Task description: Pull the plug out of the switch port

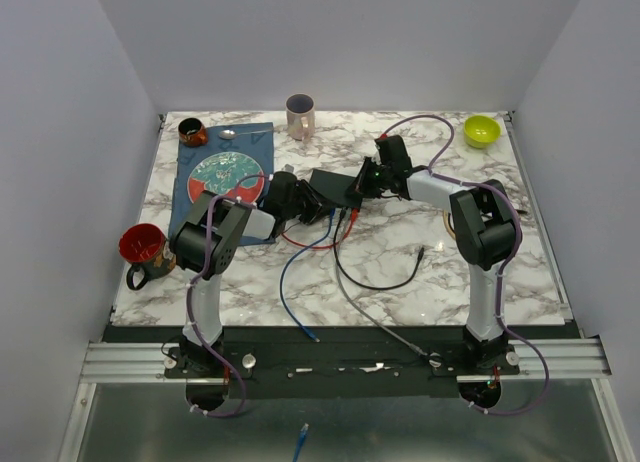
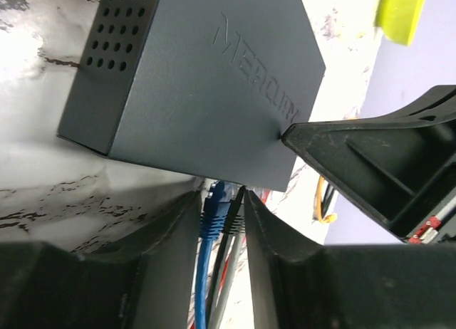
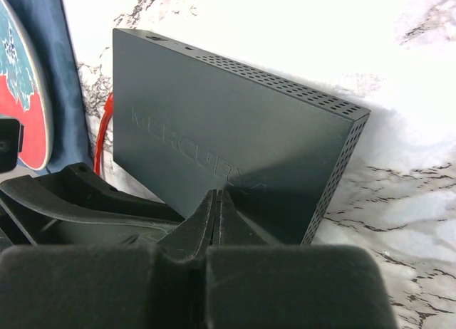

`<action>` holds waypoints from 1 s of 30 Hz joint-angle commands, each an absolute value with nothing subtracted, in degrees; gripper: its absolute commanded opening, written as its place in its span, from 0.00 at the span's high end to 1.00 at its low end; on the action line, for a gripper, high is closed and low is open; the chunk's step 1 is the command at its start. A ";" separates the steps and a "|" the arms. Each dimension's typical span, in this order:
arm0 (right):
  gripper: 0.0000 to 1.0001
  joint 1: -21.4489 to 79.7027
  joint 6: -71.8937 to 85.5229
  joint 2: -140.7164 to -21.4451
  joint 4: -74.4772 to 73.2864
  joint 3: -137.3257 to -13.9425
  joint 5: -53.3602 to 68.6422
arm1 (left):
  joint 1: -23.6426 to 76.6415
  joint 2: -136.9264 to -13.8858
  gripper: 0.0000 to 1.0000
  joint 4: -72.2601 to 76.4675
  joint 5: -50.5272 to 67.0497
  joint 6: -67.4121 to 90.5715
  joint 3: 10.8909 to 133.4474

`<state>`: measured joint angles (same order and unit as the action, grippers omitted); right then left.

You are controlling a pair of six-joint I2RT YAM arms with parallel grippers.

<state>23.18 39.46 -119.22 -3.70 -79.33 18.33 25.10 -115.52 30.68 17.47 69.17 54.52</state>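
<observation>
The switch (image 1: 333, 186) is a flat black box lying mid-table; its lid reads MERCURY in the left wrist view (image 2: 199, 80) and the right wrist view (image 3: 214, 137). A blue plug (image 2: 216, 204) and a black plug (image 2: 236, 213) sit side by side in its near edge. My left gripper (image 2: 221, 204) is part open with one finger to the outer side of each plug, so both are between them but not yet pinched. From above, this gripper (image 1: 303, 204) is at the switch's left edge. My right gripper (image 3: 221, 197) is shut and empty, tips resting on the switch's lid (image 1: 362, 180).
Blue (image 1: 290, 272), black (image 1: 375, 280), red (image 1: 305, 242) and grey (image 1: 375, 317) cables trail toward the front edge. A patterned plate (image 1: 225, 174) on a blue cloth lies left. There is a red mug (image 1: 142, 244), a brown cup (image 1: 192, 132), a pale mug (image 1: 300, 115) and a green bowl (image 1: 481, 130).
</observation>
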 commanded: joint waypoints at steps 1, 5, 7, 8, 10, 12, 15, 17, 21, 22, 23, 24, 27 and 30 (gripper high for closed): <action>0.99 23.12 39.37 -121.29 -4.66 -77.96 17.93 | 25.14 -116.89 0.55 36.29 18.19 72.68 52.56; 0.99 23.11 39.37 -121.29 -4.48 -77.78 18.02 | 25.14 -116.98 0.55 35.78 17.84 73.39 52.91; 0.99 23.03 39.46 -121.46 -4.31 -77.70 18.10 | 25.14 -116.89 0.56 34.98 17.41 73.30 52.91; 0.99 23.20 39.38 -121.38 -4.31 -77.61 18.11 | 25.14 -116.81 0.57 34.89 17.14 73.30 52.82; 0.99 23.12 39.46 -121.38 -4.22 -77.61 18.19 | 25.05 -116.98 0.58 33.93 16.96 73.21 52.73; 0.99 23.12 39.46 -121.46 -4.13 -77.61 18.28 | 24.96 -117.07 0.62 33.75 16.88 73.21 52.65; 0.99 23.03 39.46 -121.38 -4.04 -77.52 18.28 | 24.70 -117.16 0.68 33.75 16.70 73.48 52.30; 0.99 23.11 39.55 -121.38 -3.96 -77.43 18.37 | 24.61 -117.16 0.73 33.75 16.79 73.48 52.21; 0.99 23.12 39.55 -121.38 -3.78 -77.34 18.37 | 24.43 -117.16 0.77 33.84 16.79 73.65 52.12; 0.99 23.12 39.55 -121.38 -3.87 -77.34 18.37 | 24.43 -117.25 0.77 33.84 16.79 73.65 52.12; 0.99 23.12 39.55 -121.38 -3.87 -77.34 18.46 | 24.35 -117.33 0.78 33.84 16.79 73.74 52.12; 0.99 23.12 39.46 -121.46 -3.78 -77.26 18.46 | 24.35 -117.42 0.80 33.84 16.79 73.74 52.03; 0.99 23.20 38.94 -120.15 -3.17 -76.12 18.55 | 24.17 -117.42 0.96 34.10 16.96 73.83 51.77; 0.99 24.16 37.89 -114.90 -0.80 -73.31 16.79 | 23.82 -117.68 1.00 34.54 17.14 74.00 51.51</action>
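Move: The blue plug in the switch port sits right at the left hand's open fingers, about 1 cm ahead of the hand point and 1 cm lower. The black plug is next to it, roughly 2 cm to the hand's right and level with it; the red plug is some 6 cm right, level too. The switch's middle lies about 6 cm ahead and 2 cm right. From the right hand, the blue plug is about 5 cm back, 5 cm left and 3 cm below. Staying almost in place in front of the port face, the left hand rolls its wrist only about 5 degrees, then shuts its fingers from a little under half open to nearly closed, pinching the blue plug's boot while leaving the black and grey cables outside on the right. The right hand keeps its closed fingertips on the switch's top near the right end. ##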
